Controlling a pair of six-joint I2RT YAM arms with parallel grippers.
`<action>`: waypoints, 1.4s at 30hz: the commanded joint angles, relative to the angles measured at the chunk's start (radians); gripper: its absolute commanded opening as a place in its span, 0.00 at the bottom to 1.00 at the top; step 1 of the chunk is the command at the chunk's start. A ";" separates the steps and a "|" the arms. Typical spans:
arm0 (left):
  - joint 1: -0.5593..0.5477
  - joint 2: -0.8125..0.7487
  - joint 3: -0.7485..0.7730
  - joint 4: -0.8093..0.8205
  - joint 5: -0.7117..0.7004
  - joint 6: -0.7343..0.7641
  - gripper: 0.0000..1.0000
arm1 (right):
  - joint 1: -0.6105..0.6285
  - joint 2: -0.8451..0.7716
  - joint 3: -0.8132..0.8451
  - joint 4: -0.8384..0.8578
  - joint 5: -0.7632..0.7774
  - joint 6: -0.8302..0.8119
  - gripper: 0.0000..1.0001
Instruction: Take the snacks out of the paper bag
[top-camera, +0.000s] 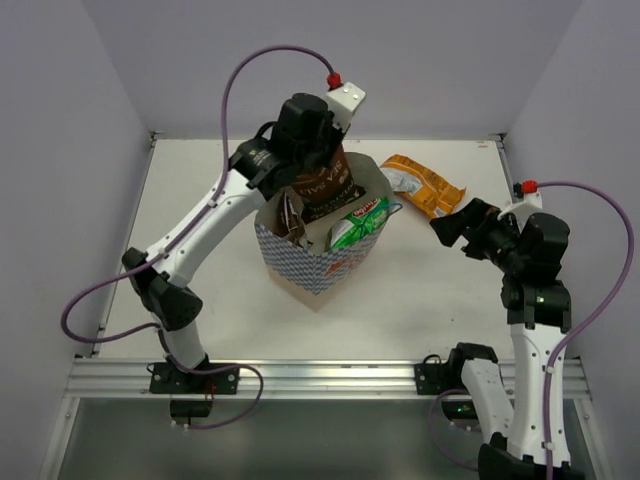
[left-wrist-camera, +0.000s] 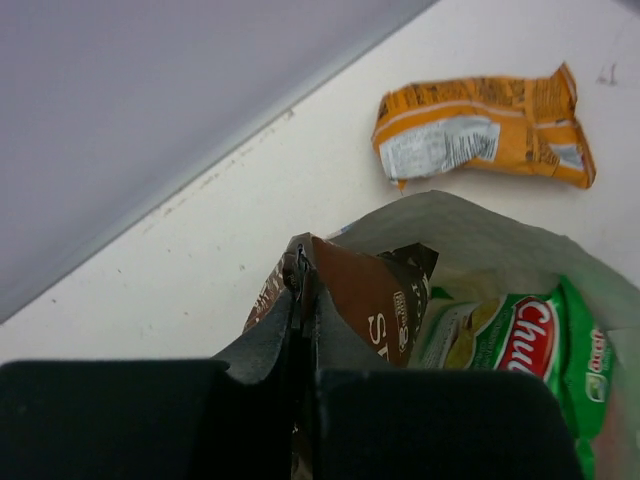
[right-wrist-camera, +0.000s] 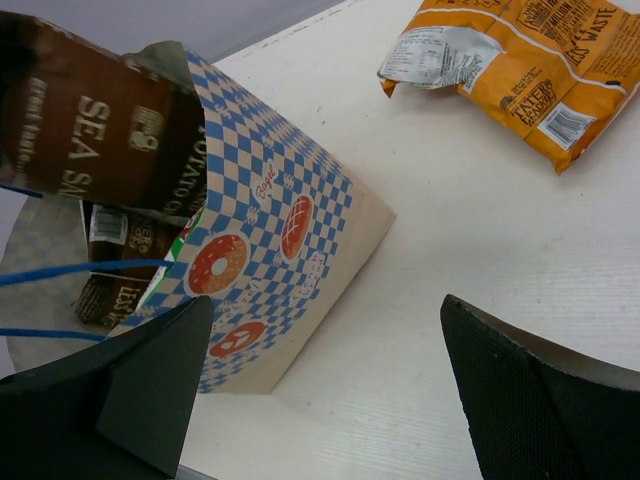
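The cream paper bag (top-camera: 335, 262), with its blue-checked sides, stands mid-table with its mouth open. My left gripper (top-camera: 318, 168) hangs over the mouth, shut on the top edge of a dark brown snack packet (left-wrist-camera: 375, 295) that sticks up out of the bag. A green-and-white packet (top-camera: 360, 224) and a second brown packet (top-camera: 290, 215) lie inside. An orange-yellow packet (top-camera: 425, 185) rests on the table to the right of the bag. My right gripper (right-wrist-camera: 330, 370) is open and holds nothing, high over the table right of the bag (right-wrist-camera: 280, 215).
Thin blue cord handles (right-wrist-camera: 80, 268) hang across the bag's mouth. Grey walls close the table at the back and both sides. A metal rail (top-camera: 320, 378) runs along the near edge by the arm bases.
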 joint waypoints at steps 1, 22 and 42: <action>-0.002 -0.128 0.096 0.071 -0.029 0.035 0.00 | 0.005 -0.010 -0.006 0.027 -0.028 -0.015 0.99; 0.162 -0.326 0.149 0.560 -0.344 0.069 0.00 | 0.035 -0.005 -0.006 0.042 -0.040 -0.014 0.99; 0.586 0.088 0.069 0.427 0.072 -0.359 0.00 | 0.112 0.003 -0.015 0.024 -0.003 -0.061 0.99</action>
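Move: Over the far side of the paper bag, the left hand already grips the large brown snack. The clear far-left table lies about 20 cm ahead, 26 cm left and 29 cm below. The paper bag's middle is some 11 cm back, 3 cm left and 18 cm down; inside it, the green snack is 8 cm back and 6 cm right. From the right hand, that clear spot is roughly 36 cm ahead, 48 cm left and 26 cm below. Keeping its pinch on the large brown snack, the left hand pulls it up nearly 30 cm, drawing slightly back, then swings about 27 cm left and reaches forward while sinking almost to its starting height over the far-left table. The wrist tips up, then partly back down, turning some 40 degrees counter-clockwise. The open right hand drifts slightly left. ##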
